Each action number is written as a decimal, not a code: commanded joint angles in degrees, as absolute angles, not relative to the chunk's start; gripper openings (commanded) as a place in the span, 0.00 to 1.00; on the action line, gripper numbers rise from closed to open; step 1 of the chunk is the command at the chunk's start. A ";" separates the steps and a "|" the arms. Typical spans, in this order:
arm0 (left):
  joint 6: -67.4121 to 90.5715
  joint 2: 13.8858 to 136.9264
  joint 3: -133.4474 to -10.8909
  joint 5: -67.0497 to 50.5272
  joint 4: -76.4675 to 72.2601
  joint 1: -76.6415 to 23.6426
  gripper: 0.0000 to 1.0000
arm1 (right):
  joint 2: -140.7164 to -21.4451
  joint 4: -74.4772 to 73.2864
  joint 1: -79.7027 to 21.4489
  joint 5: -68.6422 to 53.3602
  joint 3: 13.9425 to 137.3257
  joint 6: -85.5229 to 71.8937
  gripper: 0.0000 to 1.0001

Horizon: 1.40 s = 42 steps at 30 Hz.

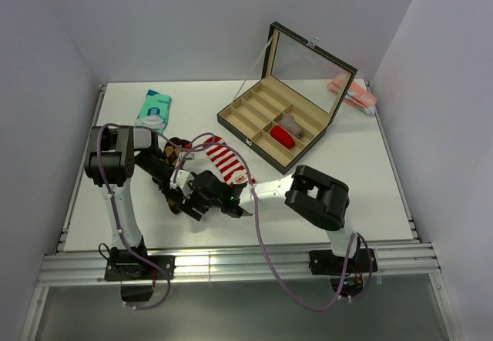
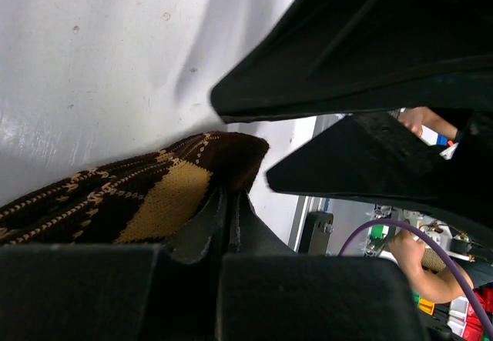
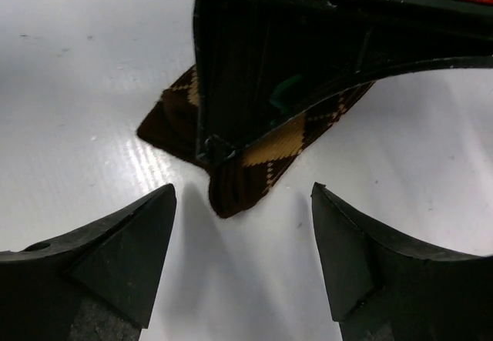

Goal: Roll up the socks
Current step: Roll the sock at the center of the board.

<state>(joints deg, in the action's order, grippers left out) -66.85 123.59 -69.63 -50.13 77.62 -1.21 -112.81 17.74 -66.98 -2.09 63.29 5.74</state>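
Observation:
A brown argyle sock lies left of centre on the white table, and a red-and-white striped sock lies just right of it. My left gripper is shut on the argyle sock, whose dark end pokes out past the pressed-together fingers. In the right wrist view the left gripper covers most of that sock, and only its folded tip shows below. My right gripper is open, low over the table, its fingertips either side of that tip and apart from it.
An open compartment box stands at the back right with a plain red roll in it. A teal packet lies at the back left, pink items at the far right. Both arms meet at the argyle sock.

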 commanded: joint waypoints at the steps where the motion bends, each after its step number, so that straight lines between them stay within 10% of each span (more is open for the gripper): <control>1: -68.38 123.93 -69.87 -49.83 78.66 -1.23 0.00 | -114.43 17.84 -67.67 1.67 66.79 9.05 0.77; 21: -67.15 124.72 -70.40 -49.48 78.49 -1.23 0.00 | -119.18 20.65 -69.70 5.80 69.08 12.66 0.53; 28: -66.62 122.97 -70.66 -49.83 78.49 -1.32 0.12 | -119.53 18.64 -69.61 6.33 69.96 11.25 0.00; 36: -59.95 113.57 -71.37 -50.89 72.35 -1.32 0.37 | -115.32 12.66 -69.61 12.21 67.86 6.95 0.00; 42: -52.13 107.15 -68.91 -49.40 61.80 -1.06 0.36 | -108.73 5.90 -69.78 11.52 64.26 0.27 0.00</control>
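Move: The brown sock's near end is already pinched in the shut left fingers, right at that hand's point. From the open right hand it lies about 2 cm to the left, level fore and aft, and some 2 cm below. The sock's far end is roughly 18 cm ahead of the right hand and about 1 cm left. The striped sock's middle is some 12 cm ahead and 14 cm to the right, 3 cm below. The right fingers shut on the brown sock's near end beside the left gripper: that hand edges forward a little and back again, working about 2 cm left and 2 cm down before closing. Only then do the left fingers open by a third, let go and pull away about 4 cm forward and 3 cm up, while the right keeps its pinch and draws some 3 cm to the right. ##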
